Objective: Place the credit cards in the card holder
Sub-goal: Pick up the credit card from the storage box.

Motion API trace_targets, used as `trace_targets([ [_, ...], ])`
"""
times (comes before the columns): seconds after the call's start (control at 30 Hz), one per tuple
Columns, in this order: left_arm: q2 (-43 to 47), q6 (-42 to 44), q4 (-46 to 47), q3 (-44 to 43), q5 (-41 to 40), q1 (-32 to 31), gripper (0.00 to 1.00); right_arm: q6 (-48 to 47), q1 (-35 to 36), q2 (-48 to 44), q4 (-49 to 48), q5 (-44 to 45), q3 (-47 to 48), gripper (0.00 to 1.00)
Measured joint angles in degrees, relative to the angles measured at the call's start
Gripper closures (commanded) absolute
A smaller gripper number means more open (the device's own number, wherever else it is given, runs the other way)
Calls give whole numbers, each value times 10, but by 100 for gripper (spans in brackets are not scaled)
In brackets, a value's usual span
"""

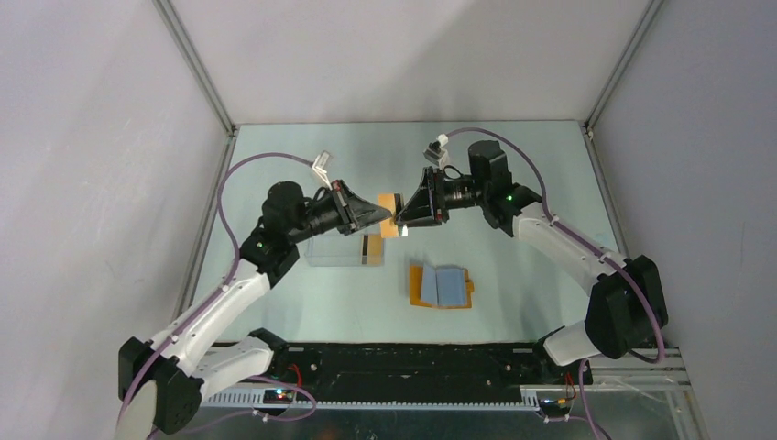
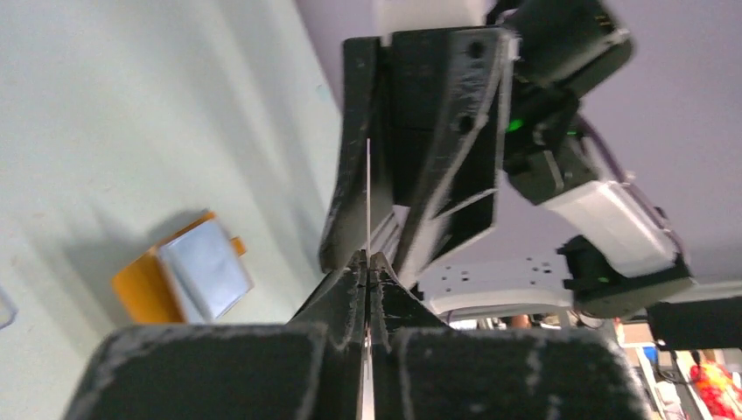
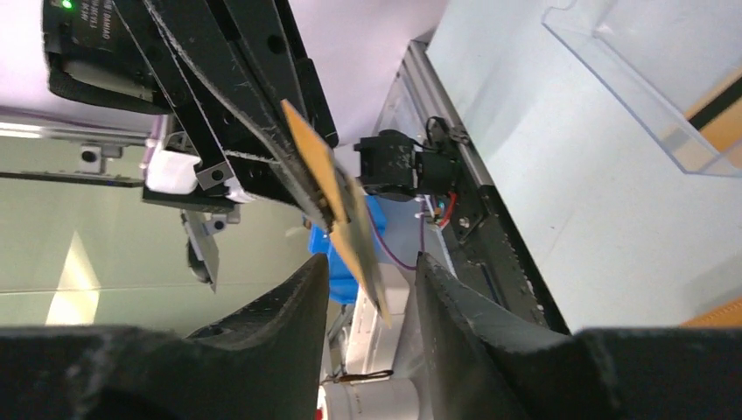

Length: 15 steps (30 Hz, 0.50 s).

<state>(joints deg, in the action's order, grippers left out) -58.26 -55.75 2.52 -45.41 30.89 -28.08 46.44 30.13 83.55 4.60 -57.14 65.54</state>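
Observation:
My left gripper (image 1: 390,218) is shut on one of the credit cards (image 1: 388,202), a thin tan-orange card held above the table. In the left wrist view that card (image 2: 368,197) shows edge-on, rising from the pinched fingertips (image 2: 359,271). My right gripper (image 3: 372,267) faces it tip to tip and stands open. The card (image 3: 337,197) hangs tilted between its two fingers (image 3: 308,293) and touches neither. The card holder (image 1: 442,286) lies open on the table, blue panels up, in front of both grippers. More cards (image 1: 373,249) sit in a clear case.
The clear plastic case (image 1: 337,249) lies on the table under the left arm; in the right wrist view it (image 3: 643,83) is at the upper right. The arm bases and a black rail (image 1: 412,362) line the near edge. Grey walls enclose the table.

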Motion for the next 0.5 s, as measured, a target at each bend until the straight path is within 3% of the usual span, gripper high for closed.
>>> trace_targets([
  [0.17,11,-30,56,0,24,0,100,45,0,-1,-67,-25,-8,67],
  [0.33,11,-47,76,7,30,2,100,74,2,-1,-110,-40,-9,93],
  [0.37,10,-49,77,8,30,2,91,78,2,-1,-114,-43,-9,96],
  [0.4,10,-49,77,9,30,2,71,82,2,-1,-119,-47,-9,100],
  [0.47,10,-55,81,15,30,4,49,83,2,-2,-123,-50,-9,100],
  [0.5,10,-56,82,19,31,4,44,80,2,-3,-121,-49,-9,100],
])
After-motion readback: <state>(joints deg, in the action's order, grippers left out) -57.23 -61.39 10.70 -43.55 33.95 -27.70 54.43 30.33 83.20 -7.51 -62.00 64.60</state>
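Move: Pinched in the left fingers, the credit card's middle lies about 2 cm to that hand's right, at its height. From the right hand it lies some 2 cm left, 1 cm ahead and 1 cm above, its near edge just between the open fingertips. Also from the right hand, the other card in the storage box is roughly 5 cm ahead, 8 cm left and 24 cm below; the open card holder is about 5 cm back, 11 cm right, equally low. Rising together about 3 cm, the hands finish a handover in mid-air: the right hand tips its fingertips up some 5 to 10 degrees and closes them from half open onto the card's right-hand part. The left hand keeps its pinch on the way up, nearly stops, sinks slightly, then opens about a third and lets go. ##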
